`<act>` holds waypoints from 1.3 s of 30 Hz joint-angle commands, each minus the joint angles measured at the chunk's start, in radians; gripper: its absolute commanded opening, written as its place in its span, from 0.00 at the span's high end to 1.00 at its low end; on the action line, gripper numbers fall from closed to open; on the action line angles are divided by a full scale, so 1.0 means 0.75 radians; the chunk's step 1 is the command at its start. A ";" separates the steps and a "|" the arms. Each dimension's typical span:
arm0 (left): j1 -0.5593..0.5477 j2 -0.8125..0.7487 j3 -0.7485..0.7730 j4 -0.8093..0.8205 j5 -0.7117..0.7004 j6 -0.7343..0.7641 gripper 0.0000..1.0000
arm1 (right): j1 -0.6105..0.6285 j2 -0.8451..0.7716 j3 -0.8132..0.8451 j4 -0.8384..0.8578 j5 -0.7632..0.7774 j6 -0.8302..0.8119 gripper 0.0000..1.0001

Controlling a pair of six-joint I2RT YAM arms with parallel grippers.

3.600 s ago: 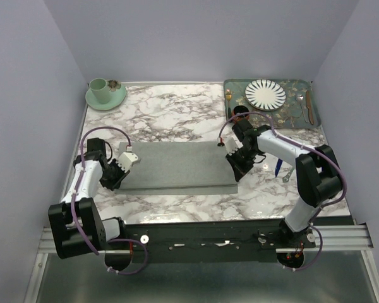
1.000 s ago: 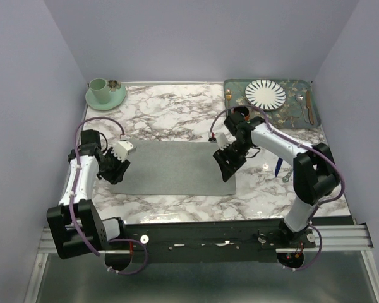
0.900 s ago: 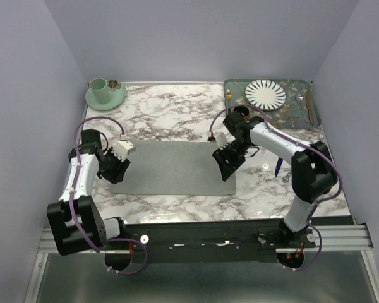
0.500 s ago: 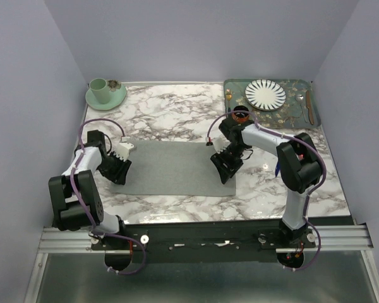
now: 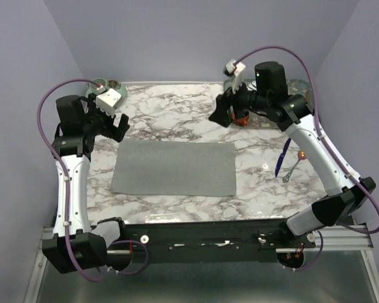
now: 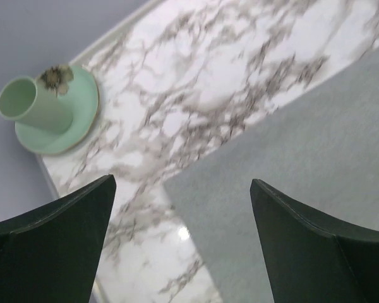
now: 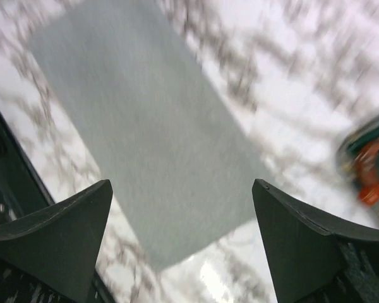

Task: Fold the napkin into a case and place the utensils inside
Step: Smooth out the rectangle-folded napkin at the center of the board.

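Observation:
The grey napkin lies flat as a wide rectangle on the marble table, with nothing on it. It also shows in the left wrist view and the right wrist view. My left gripper is open and empty, raised above the napkin's far-left corner. My right gripper is open and empty, raised beyond the napkin's far-right corner. The blue-handled utensil and the spoon with the gold-orange bowl lie on the table to the right of the napkin.
A green cup on a saucer stands at the far-left corner. The green tray at the far right is mostly hidden by my right arm. A small dark round thing with an orange rim sits at its near-left corner.
Both grippers have lifted off the napkin's side edges and swung up and toward the far side. The napkin stays flat where it lay.

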 commanded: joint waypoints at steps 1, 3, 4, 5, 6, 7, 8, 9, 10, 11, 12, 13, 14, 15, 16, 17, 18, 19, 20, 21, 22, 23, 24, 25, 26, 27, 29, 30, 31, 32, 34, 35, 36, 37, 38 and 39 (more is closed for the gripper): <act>-0.028 0.047 0.003 0.298 0.232 -0.384 0.01 | -0.001 0.330 0.348 0.111 0.042 0.252 0.00; -0.054 0.137 0.017 0.325 0.352 -0.517 0.01 | -0.009 0.449 0.457 0.026 -0.178 0.262 0.00; -0.080 0.166 0.009 0.341 0.361 -0.597 0.01 | -0.014 0.519 0.460 0.026 -0.308 0.260 0.00; -0.117 0.190 -0.010 0.354 0.327 -0.665 0.01 | -0.014 0.542 0.415 0.095 -0.524 0.386 0.00; -0.146 0.225 -0.044 0.427 0.288 -0.829 0.01 | 0.003 0.550 0.346 0.189 -0.599 0.472 0.00; -0.189 0.232 -0.154 0.494 0.267 -0.910 0.01 | 0.019 0.556 0.293 0.244 -0.620 0.523 0.00; -0.209 0.238 -0.220 0.568 0.259 -0.986 0.01 | 0.033 0.569 0.207 0.292 -0.594 0.552 0.00; -0.228 0.254 -0.287 0.730 0.255 -1.074 0.01 | 0.052 0.571 0.168 0.320 -0.590 0.569 0.00; -0.252 0.270 -0.401 0.805 0.261 -1.192 0.01 | 0.056 0.573 0.107 0.371 -0.596 0.609 0.00; -0.303 0.297 -0.445 0.848 0.255 -1.246 0.01 | 0.056 0.579 -0.005 0.518 -0.618 0.737 0.00; -0.330 0.350 -0.486 0.992 0.245 -1.291 0.01 | 0.058 0.589 -0.057 0.592 -0.633 0.795 0.00; -0.344 0.381 -0.559 1.065 0.238 -1.393 0.01 | 0.056 0.605 -0.090 0.653 -0.647 0.847 0.00; -0.369 0.415 -0.588 1.134 0.236 -1.442 0.01 | 0.058 0.628 -0.121 0.765 -0.678 0.952 0.00; -0.377 0.495 -0.609 1.258 0.236 -1.485 0.01 | 0.056 0.687 -0.155 0.815 -0.690 0.994 0.00; -0.381 0.536 -0.627 1.312 0.238 -1.532 0.01 | 0.058 0.716 -0.162 0.854 -0.700 1.029 0.00; -0.389 0.579 -0.629 1.364 0.242 -1.604 0.01 | 0.056 0.754 -0.160 0.905 -0.721 1.076 0.00; -0.390 0.658 -0.629 1.451 0.249 -1.645 0.01 | 0.058 0.783 -0.158 0.928 -0.727 1.096 0.00; -0.392 0.695 -0.619 1.492 0.253 -1.678 0.01 | 0.056 0.842 -0.138 0.942 -0.729 1.111 0.00; -0.392 0.734 -0.609 1.529 0.255 -1.708 0.01 | 0.058 0.869 -0.125 0.967 -0.727 1.137 0.00; -0.392 0.808 -0.599 1.619 0.267 -1.781 0.01 | 0.056 0.894 -0.113 0.973 -0.727 1.142 0.00; -0.392 0.843 -0.585 1.672 0.273 -1.817 0.01 | 0.056 0.947 -0.082 0.983 -0.725 1.148 0.00; -0.394 0.880 -0.572 1.717 0.275 -1.855 0.01 | 0.054 0.971 -0.068 0.985 -0.727 1.162 0.00; -0.398 0.951 -0.558 1.779 0.277 -1.906 0.01 | 0.052 1.000 -0.050 0.985 -0.729 1.170 0.00; -0.398 0.986 -0.532 1.816 0.283 -1.939 0.01 | 0.052 1.027 -0.035 1.022 -0.731 1.172 0.00; -0.398 1.021 -0.523 1.859 0.285 -1.968 0.01 | 0.046 1.077 -0.013 1.026 -0.733 1.182 0.00; -0.398 1.078 -0.519 1.914 0.283 -1.989 0.01 | 0.036 1.098 -0.009 1.030 -0.733 1.189 0.00; -0.394 1.125 -0.501 1.947 0.285 -2.025 0.01 | 0.019 1.153 -0.011 1.041 -0.723 1.199 0.00; -0.392 1.160 -0.501 1.975 0.283 -2.038 0.01 | 0.001 1.166 -0.017 1.041 -0.717 1.201 0.00; -0.379 1.174 -0.511 1.984 0.283 -2.048 0.01 | -0.007 1.176 -0.031 1.043 -0.709 1.205 0.00; -0.371 1.189 -0.517 1.996 0.285 -2.058 0.01 | -0.018 1.184 -0.045 1.045 -0.705 1.205 0.00; -0.345 1.228 -0.541 2.029 0.294 -2.068 0.01 | -0.042 1.193 -0.098 1.045 -0.696 1.201 0.00; -0.308 1.236 -0.554 2.037 0.302 -2.075 0.01 | -0.050 1.191 -0.117 1.045 -0.692 1.197 0.00; -0.290 1.246 -0.566 2.047 0.308 -2.073 0.01 | -0.063 1.188 -0.151 1.043 -0.700 1.195 0.00; -0.271 1.248 -0.584 2.047 0.312 -2.067 0.01 | -0.069 1.184 -0.164 1.057 -0.711 1.195 0.00; -0.263 1.250 -0.593 2.041 0.316 -2.046 0.01 | -0.073 1.180 -0.170 1.057 -0.711 1.199 0.00; -0.196 1.250 -0.599 2.021 0.328 -2.030 0.01 | -0.077 1.176 -0.174 1.057 -0.705 1.189 0.00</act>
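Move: The rectangle-folded napkin lies flat below and between the hands: its middle is about 21 cm to the right of the left hand, 4 cm nearer the base and some 25 cm down. From the right hand it is about 19 cm left, 4 cm back and 28 cm down. The copper mug stands roughly 16 cm ahead of the right hand and 6 cm to its right. The green cup and saucer are about 25 cm ahead of the left hand and 6 cm to its left. Down and inward come both hands, lifting slightly first: the left sinks about 21 cm while crossing 16 cm rightward and rolling some 70 degrees left side down, the right sinks 25 cm and goes 12 cm leftward, tipping steeply down. Low down, both slide forward 5 to 8 cm to the middle of the napkin's far edge, wide-open fingers set down on the cloth, then begin edging apart. ##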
